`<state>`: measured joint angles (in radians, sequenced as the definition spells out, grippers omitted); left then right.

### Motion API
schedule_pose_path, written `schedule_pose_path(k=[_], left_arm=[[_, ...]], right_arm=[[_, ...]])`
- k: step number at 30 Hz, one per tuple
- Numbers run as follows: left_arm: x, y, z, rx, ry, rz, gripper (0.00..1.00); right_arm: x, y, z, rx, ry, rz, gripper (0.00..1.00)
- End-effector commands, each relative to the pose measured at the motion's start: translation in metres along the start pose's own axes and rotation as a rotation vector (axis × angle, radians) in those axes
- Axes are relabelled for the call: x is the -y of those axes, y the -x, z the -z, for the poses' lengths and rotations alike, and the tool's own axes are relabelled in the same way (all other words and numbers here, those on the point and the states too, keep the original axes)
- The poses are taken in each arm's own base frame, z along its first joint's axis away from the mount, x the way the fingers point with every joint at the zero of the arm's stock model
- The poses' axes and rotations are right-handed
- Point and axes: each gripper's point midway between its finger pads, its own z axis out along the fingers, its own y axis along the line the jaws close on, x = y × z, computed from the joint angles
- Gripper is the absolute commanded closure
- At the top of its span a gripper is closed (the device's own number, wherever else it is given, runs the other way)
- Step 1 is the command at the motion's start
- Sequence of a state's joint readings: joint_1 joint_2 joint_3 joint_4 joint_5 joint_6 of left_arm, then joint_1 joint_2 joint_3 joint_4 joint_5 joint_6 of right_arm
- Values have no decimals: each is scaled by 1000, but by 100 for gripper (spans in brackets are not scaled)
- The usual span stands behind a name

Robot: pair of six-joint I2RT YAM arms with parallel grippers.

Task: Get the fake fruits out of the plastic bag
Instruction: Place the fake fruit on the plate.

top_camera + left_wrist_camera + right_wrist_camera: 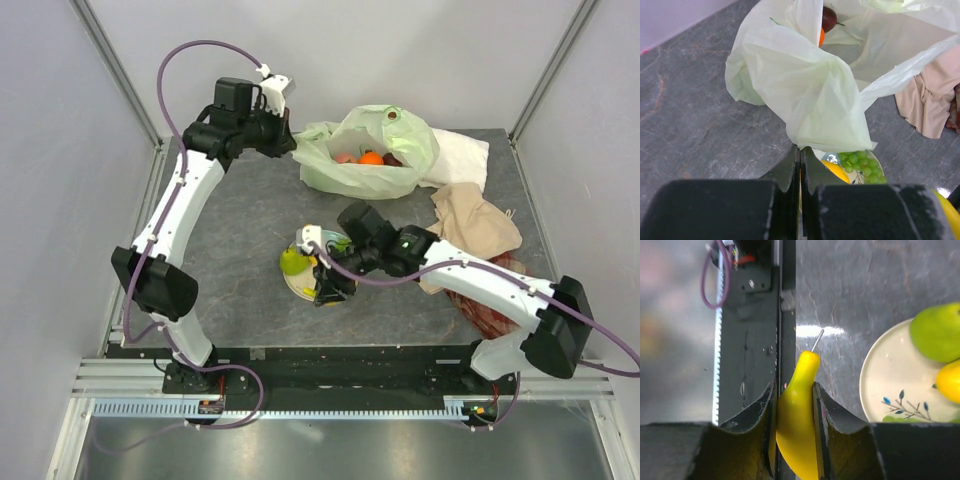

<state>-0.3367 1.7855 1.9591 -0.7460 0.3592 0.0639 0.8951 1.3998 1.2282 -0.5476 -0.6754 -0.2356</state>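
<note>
The pale-green plastic bag (372, 150) stands open at the back of the table, with an orange (371, 158) and a pink peach (343, 157) inside. A dark purple fruit (829, 17) shows in its mouth. My left gripper (288, 138) is shut at the bag's left edge, the film (810, 85) meeting its tips (800, 150). My right gripper (794, 387) is shut on a yellow banana (796, 415), just off the near edge of a white plate (300, 285). On the plate lie a green apple (292, 262), green grapes (862, 164) and a yellow mango (836, 170).
A white cloth (455, 155) lies to the right of the bag and a beige cloth (475, 220) in front of it. A reddish plaid cloth (490, 312) sits under the right arm. The black front rail (755, 340) runs close beside the banana.
</note>
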Motion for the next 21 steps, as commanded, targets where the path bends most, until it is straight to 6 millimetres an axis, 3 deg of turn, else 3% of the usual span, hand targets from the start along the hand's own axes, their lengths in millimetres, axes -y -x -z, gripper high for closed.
schedule_pose_path(k=[1, 2, 3, 10, 16, 21], left_arm=[[5, 35, 41, 121, 32, -37, 98], [5, 36, 46, 127, 38, -39, 98], [5, 35, 47, 129, 40, -41, 98], [6, 22, 51, 105, 37, -20, 98], [5, 18, 54, 101, 48, -28, 98], [3, 18, 54, 101, 52, -33, 98]], right_arm=[[24, -7, -27, -23, -101, 68, 91], [28, -3, -31, -12, -116, 42, 100], [31, 3, -37, 13, -129, 36, 100], [37, -18, -91, -63, -59, 5, 100], [48, -41, -112, -118, -75, -13, 100], [61, -43, -120, -119, -107, 6, 100]])
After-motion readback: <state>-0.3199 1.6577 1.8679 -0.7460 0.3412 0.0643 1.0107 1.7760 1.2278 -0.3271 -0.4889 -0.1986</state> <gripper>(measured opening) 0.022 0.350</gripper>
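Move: My right hand holds the banana high over the plate's near edge; the plate's middle lies about 11 cm ahead, 2 cm left and 20 cm below. The green apple is some 11 cm ahead and 8 left, the mango about 15 ahead and 4 left, the grapes roughly 12 ahead and 4 right, all on the plate. From my left hand the plate lies some 19 cm back, 6 right and 30 below. I lower the banana about 13 cm towards the near part of the plate, drifting some 6 cm left along it and tipping my right fingers roughly 10 degrees further down, grip kept shut on the fruit. My left hand keeps its pinch on the bag's edge and eases back, left and up, then sinks a little. ##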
